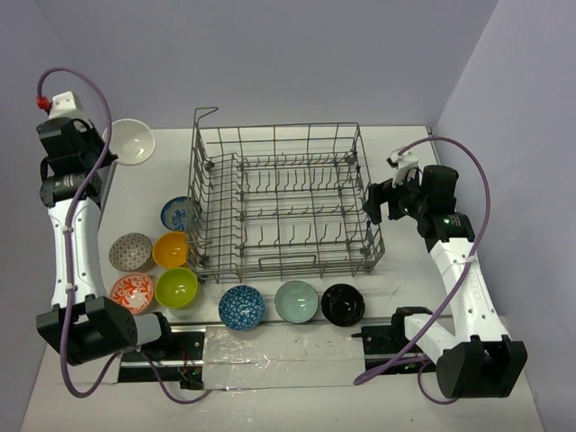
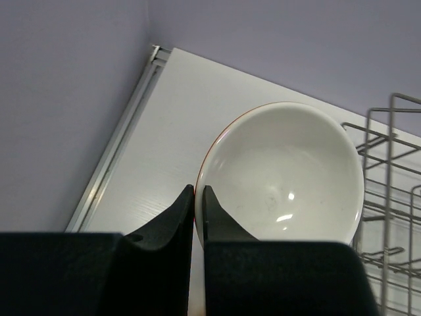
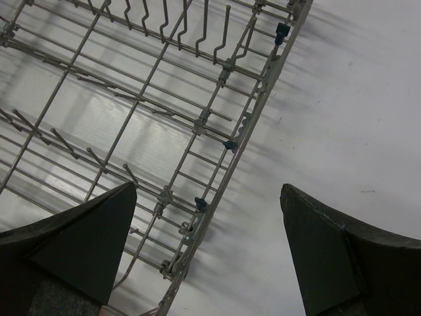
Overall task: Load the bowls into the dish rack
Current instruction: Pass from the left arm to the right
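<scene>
My left gripper (image 2: 198, 191) is shut on the rim of a white bowl (image 2: 283, 171) with a thin red edge, one finger inside and one outside. In the top view this bowl (image 1: 130, 141) is at the back left, left of the grey wire dish rack (image 1: 279, 127), which holds no bowls. Other bowls sit on the table: small blue-patterned (image 1: 178, 213), grey-patterned (image 1: 131, 251), orange (image 1: 171, 248), red-and-white (image 1: 133, 292), lime green (image 1: 176, 288), blue-patterned (image 1: 241, 307), pale teal (image 1: 296, 301), black (image 1: 343, 304). My right gripper (image 1: 376, 205) hangs open over the rack's right edge (image 3: 199, 120), holding nothing.
The table's left edge rail (image 2: 118, 141) and the purple walls run close behind the held bowl. The rack's corner wires (image 2: 389, 164) rise just right of the bowl. Bare tabletop (image 3: 342, 118) lies right of the rack.
</scene>
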Controlling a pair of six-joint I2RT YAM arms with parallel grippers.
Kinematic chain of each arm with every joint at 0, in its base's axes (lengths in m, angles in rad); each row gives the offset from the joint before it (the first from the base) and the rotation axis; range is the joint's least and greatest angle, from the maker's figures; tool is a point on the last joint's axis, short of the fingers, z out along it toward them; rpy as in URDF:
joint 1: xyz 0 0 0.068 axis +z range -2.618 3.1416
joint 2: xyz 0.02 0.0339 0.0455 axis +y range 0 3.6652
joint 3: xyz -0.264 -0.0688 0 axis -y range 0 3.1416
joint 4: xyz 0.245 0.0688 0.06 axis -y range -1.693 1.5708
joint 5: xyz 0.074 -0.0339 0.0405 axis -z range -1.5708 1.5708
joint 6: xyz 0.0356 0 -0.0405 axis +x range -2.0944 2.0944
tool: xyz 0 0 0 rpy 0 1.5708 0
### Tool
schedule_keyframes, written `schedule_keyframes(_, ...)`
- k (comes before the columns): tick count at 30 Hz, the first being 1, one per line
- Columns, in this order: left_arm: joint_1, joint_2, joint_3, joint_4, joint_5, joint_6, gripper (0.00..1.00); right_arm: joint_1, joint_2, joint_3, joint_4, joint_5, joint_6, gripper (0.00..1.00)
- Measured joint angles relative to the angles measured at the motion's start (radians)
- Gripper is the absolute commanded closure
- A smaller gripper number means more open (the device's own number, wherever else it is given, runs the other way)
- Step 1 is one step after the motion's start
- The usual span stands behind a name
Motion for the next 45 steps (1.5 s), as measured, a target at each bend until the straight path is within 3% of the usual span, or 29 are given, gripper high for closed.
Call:
schedule_keyframes(11,-0.161,0.115,0.275,-0.127,0.004,0.016,1.0,0.0,-0.008,0.0,-0.004,0.0,-0.006,0.03)
schedule_keyframes(20,-0.316,0.208,0.397,-0.207,-0.007,0.045,1.0,0.0,-0.017,0.004,-0.008,-0.003,-0.007,0.04)
schedule_keyframes(29,-0.466,0.341,0.588,-0.305,-0.003,0.089,1.0,0.0,-0.041,0.141,-0.037,-0.024,-0.054,0.05)
schedule_keyframes(34,-0.501,0.389,0.649,-0.342,0.017,0.119,1.0,0.0,-0.039,0.213,-0.048,-0.076,-0.09,0.07)
schedule_keyframes(41,-0.524,0.421,0.665,-0.388,0.08,0.142,1.0,0.006,-0.002,0.303,-0.051,-0.259,-0.158,0.06)
schedule_keyframes(45,-0.534,0.435,0.665,-0.412,0.114,0.159,1.0,0.076,0.05,0.362,-0.079,-0.339,-0.217,0.06)
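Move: The white bowl is already pinched by its left rim, its middle 6 cm right and 3 cm ahead of the left hand. The right gripper, its goal, waits about 70 cm right, 11 cm back and 11 cm lower. In between, the rack's middle lies some 48 cm right, 4 cm ahead and 27 cm down; the blue bowl is 11 cm right, level and 30 cm down. From the right hand the white bowl is roughly 64 cm left, 14 cm ahead and 10 cm higher. The white bowl, still pinched at its rim, is carried by the left hand about 24 cm right and some 6 cm forward towards the right gripper, rising 5 cm, then sinking half that at the end, while the wrist yaws nearly 40 degrees clockwise. The right hand waits, then rises about 14 cm, swinging 6 cm left late on; its open fingers tip up some 20 degrees and turn counter-clockwise. ##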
